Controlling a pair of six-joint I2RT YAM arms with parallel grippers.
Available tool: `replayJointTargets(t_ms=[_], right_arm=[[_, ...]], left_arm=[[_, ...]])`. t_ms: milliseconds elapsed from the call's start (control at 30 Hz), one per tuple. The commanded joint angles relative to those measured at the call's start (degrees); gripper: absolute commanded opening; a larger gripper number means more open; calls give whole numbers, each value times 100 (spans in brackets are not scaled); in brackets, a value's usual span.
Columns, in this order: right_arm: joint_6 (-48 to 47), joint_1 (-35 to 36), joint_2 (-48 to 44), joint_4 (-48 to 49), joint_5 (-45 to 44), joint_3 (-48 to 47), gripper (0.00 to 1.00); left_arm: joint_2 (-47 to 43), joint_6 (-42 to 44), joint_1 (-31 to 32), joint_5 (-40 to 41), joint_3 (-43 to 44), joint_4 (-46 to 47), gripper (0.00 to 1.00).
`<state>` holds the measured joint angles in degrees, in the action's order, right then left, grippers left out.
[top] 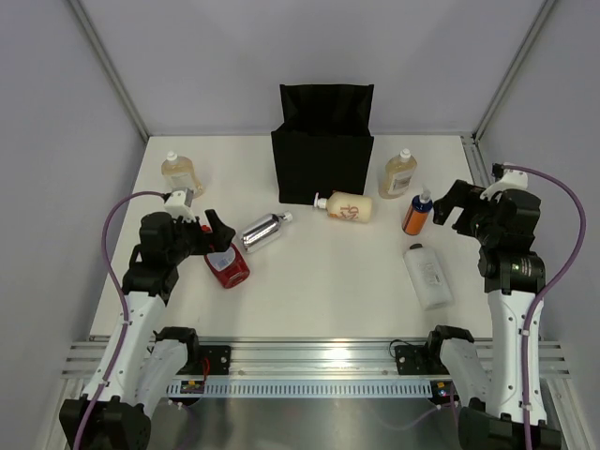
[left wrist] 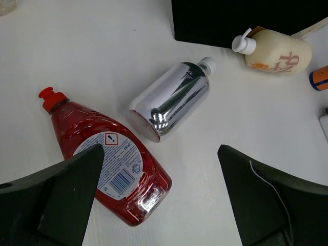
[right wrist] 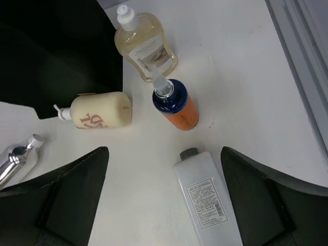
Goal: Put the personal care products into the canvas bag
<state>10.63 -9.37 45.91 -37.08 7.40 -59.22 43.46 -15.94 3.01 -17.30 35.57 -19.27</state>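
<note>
The black canvas bag [top: 322, 136] stands upright at the back centre. All the products lie or stand outside it. A red bottle [left wrist: 110, 164] lies partly under my open left gripper [left wrist: 160, 154], its base between the fingers, untouched. Beyond it lie a silver bottle [left wrist: 171, 100] and a cream pump bottle [left wrist: 277, 51]. My right gripper [right wrist: 164, 151] hangs open above the cap end of a flat white bottle [right wrist: 207, 200]. An orange spray [right wrist: 177, 105] and an amber bottle [right wrist: 146, 48] stand beyond it. Another amber bottle [top: 180, 172] stands at the far left.
Grey walls close in the white table [top: 319, 291] at the back and on both sides. A metal rail [top: 319, 356] runs along the near edge between the arm bases. Bare table surface lies between the red bottle and the flat white one.
</note>
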Motion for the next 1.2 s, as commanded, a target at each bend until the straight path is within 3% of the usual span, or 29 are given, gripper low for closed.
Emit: replayJointTargets(t_ms=[0, 33, 67, 100, 267, 367, 567, 767, 1167], right_arm=[[-1441, 31, -371, 298, 1563, 129, 100], [-1989, 31, -372, 193, 2146, 139, 100], [-2534, 31, -416, -8, 3370, 130, 100], [-3549, 31, -399, -549, 3878, 104, 99], [-4631, 31, -5, -1284, 5766, 182, 99], [-5439, 40, 321, -1636, 6771, 420, 100], [-5441, 31, 454, -1118, 7012, 780, 99], [-5545, 31, 322, -1108, 6846, 956, 99], [-5783, 31, -3, -1249, 6538, 1027, 100]], left_arm=[[-57, 267, 25, 462, 292, 100, 99], [-57, 337, 25, 464, 371, 29, 99], [12, 477, 25, 621, 467, -67, 99], [65, 565, 25, 631, 677, -164, 99], [705, 1591, 77, 69, 1276, -200, 99], [1189, 2461, 244, 374, 1828, -612, 99], [2429, 3630, 1025, 974, 2567, -851, 99], [3475, 5125, 1993, 500, 3017, -1386, 99], [5119, 4900, 2336, 1185, 3623, -1106, 99]])
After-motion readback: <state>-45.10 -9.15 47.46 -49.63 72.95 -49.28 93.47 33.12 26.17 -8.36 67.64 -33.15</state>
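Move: The silver bottle lies about 9 cm ahead of my left hand, 11 cm to its right and 14 cm below. The red bottle is almost under that hand, roughly 2 cm ahead and 1 cm right. At some 16 cm ahead and 32 cm right lies the cream pump bottle; the canvas bag's middle is about 23 cm ahead and 26 cm right. From my right hand, the silver bottle is 9 cm ahead, 44 cm left and 25 cm below. I lift my open left hand forward about 6 cm, clear of the red bottle, then swing it right and sink some 13 cm onto the silver bottle's line, turning clockwise until the steeply down-pointing fingers stand either side above it, still wide open. Meanwhile my open right hand swings about 14 cm left and 8 cm back, turning some 75 degrees counter-clockwise. ##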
